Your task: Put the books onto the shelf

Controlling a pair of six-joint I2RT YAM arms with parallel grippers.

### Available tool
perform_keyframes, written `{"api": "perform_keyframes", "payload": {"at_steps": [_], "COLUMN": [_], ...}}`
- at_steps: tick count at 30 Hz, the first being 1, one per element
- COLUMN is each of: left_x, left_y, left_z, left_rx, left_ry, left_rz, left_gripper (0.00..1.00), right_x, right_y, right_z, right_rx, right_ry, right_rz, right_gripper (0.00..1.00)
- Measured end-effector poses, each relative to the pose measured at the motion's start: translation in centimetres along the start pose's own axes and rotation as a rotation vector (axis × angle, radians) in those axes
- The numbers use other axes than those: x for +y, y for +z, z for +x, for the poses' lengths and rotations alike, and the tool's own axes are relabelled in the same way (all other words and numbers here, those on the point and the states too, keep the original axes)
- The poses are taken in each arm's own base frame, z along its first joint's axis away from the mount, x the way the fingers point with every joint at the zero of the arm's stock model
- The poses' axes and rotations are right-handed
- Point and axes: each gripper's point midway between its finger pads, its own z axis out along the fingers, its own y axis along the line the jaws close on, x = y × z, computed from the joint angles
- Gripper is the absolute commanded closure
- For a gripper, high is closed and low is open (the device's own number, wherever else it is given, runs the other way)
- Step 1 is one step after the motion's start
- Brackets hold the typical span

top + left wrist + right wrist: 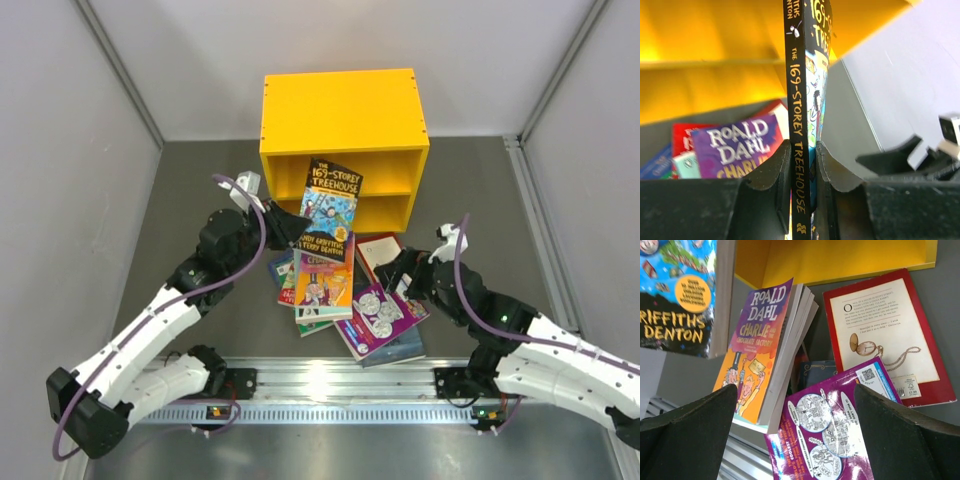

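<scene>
My left gripper [290,228] [803,150] is shut on the black-spined Treehouse book [330,205] [796,100]. It holds the book upright in front of the yellow shelf [340,120] [705,65], near the lower opening. The other books lie in a loose pile on the table. The pile includes a Roald Dahl book [323,285] [757,350], a purple book with white circles [380,315] [825,435] and a red-cream book [378,250] [880,335]. My right gripper [395,268] [795,390] hangs open well above the purple book, holding nothing.
A dark blue book [815,372] peeks out between the pile's covers, and a teal one [402,350] lies under the purple book. Grey walls enclose the table on the left, right and behind the shelf. A metal rail [330,385] runs along the near edge.
</scene>
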Motion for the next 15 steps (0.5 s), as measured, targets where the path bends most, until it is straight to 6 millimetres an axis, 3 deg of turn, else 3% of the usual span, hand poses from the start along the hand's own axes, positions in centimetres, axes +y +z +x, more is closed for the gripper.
{"api": "perform_keyframes", "payload": {"at_steps": [15], "left_x": [6.2], "left_y": [4.4], "left_z": [-3.3], "left_rx": [-0.25], "left_ry": [-0.057], "left_rz": [-0.281], "left_gripper": [1.0], "right_x": [0.5], "right_y": [1.6], "right_z": [1.4], "right_rx": [0.046], "right_ry": [-0.026], "right_rz": [0.002], "right_gripper": [0.0]}}
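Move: The 169-Storey Treehouse book is already pinched by its spine edge in the left hand. The middle of the shelf's upper compartment lies about 19 cm ahead of that hand, 9 cm to its right and 5 cm higher. The Charlie book on the stack is some 7 cm back, 6 cm right and 14 cm below; the red-bordered book is level, 20 cm right, 21 cm below. From the right hand the compartment's middle is about 26 cm ahead, 12 cm left, 14 cm up. The 169-Storey Treehouse book goes top end first into the left part of the upper compartment: the left hand carries it about 7 cm forward with a smaller shift left, while the wrist turns some 20 degrees counter-clockwise. It sinks a little on the way, fingers keeping their pinch on the spine edge. The open right hand only eases a couple of centimetres left and down. ##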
